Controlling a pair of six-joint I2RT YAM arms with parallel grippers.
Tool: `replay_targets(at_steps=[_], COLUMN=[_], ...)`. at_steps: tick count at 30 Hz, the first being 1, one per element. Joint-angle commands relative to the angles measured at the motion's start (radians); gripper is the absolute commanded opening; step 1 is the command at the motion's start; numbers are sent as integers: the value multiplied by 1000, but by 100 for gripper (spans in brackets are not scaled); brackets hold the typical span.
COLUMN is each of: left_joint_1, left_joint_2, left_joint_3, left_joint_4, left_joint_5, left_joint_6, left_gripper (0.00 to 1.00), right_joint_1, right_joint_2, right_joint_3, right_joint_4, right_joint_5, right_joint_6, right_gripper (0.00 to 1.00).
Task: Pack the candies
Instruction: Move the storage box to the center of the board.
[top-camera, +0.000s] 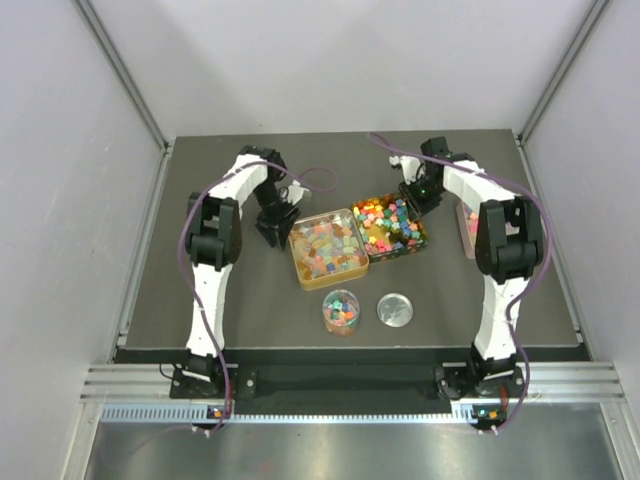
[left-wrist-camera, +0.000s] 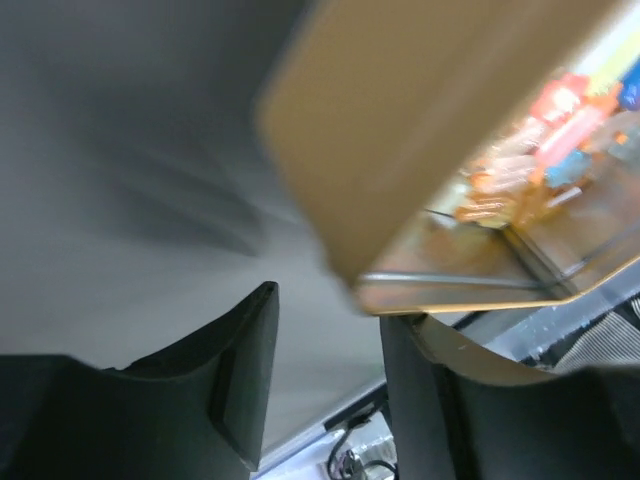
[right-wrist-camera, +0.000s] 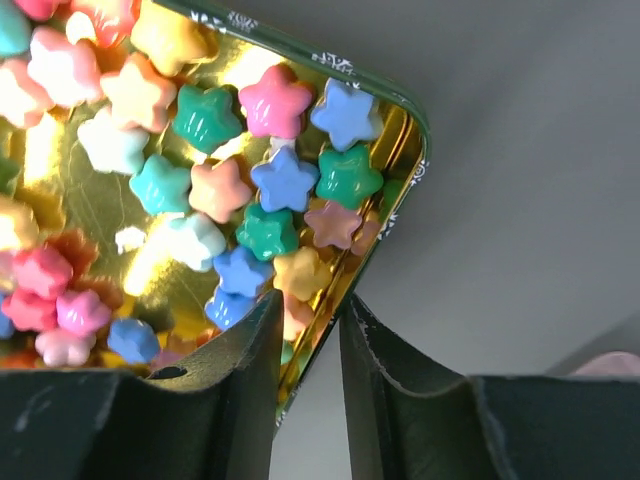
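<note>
The candies are small star-shaped pieces in mixed colours. Many fill a green-rimmed tin (top-camera: 392, 226) and a gold tin (top-camera: 325, 248) side by side mid-table, and more sit in a small clear cup (top-camera: 340, 312). My right gripper (top-camera: 415, 195) is at the green tin's far right corner. In the right wrist view the gripper (right-wrist-camera: 312, 300) straddles the tin's wall (right-wrist-camera: 400, 100), one finger among the candies (right-wrist-camera: 285, 180), the other outside, pinching it. My left gripper (top-camera: 272, 228) is at the gold tin's left edge. In the blurred left wrist view it (left-wrist-camera: 325, 305) stands open beside the tin's corner (left-wrist-camera: 400, 120), nothing between its fingers.
A round silver lid (top-camera: 395, 309) lies to the right of the cup. A pale pink object (top-camera: 467, 225) sits at the right, partly behind my right arm. White walls enclose the dark table (top-camera: 240, 310) on three sides.
</note>
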Motion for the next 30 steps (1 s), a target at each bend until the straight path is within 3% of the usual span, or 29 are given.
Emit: replay_targets(at_steps=[1, 5, 12, 16, 23, 28, 30], left_joint_1=[-24, -38, -73, -73, -24, 20, 40], left_joint_2=[155, 227, 249, 198, 25, -130, -173], left_joint_3=[241, 414, 467, 511, 490, 341, 314], left_joint_4=[199, 273, 330, 359, 465, 470, 462], left_joint_5=[71, 54, 8, -107, -253, -290, -287], left_joint_6=[-44, -67, -95, -115, -175, -179, -185], left_gripper=[52, 55, 57, 65, 81, 86, 85], right_joint_1=[28, 38, 38, 29, 24, 96, 134], right_joint_2=[45, 92, 99, 39, -95, -184, -207], right_joint_3=[118, 201, 196, 163, 190, 131, 88], right_joint_4=[10, 15, 31, 47, 71, 35, 63], right_joint_5=[-89, -81, -15, -1, 46, -90, -125], right_joint_6=[21, 25, 22, 25, -7, -126, -75], right_gripper=[28, 28, 32, 46, 55, 53, 49])
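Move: The right hand has the right rim of the star-candy storage box between its fingers; the box's middle is about 6 cm left and 3 cm back. The pink box lies some 18 cm right and 3 cm back. From the left hand, the tan storage box's middle is about 13 cm right and 3 cm back, the star-candy box 28 cm right and 2 cm ahead, and the candy jar 15 cm right and 18 cm back. All lie slightly lower. Forward by about 4 cm, veering briefly right and then left, the right hand shifts the star-candy box by its rim, then opens and rises clear some 10 cm. The left hand leaves the tan box's far-left corner, sweeps forward and right past its far side, then swings left again and climbs, fingers opening wide and tipping forward roughly 45 degrees. ##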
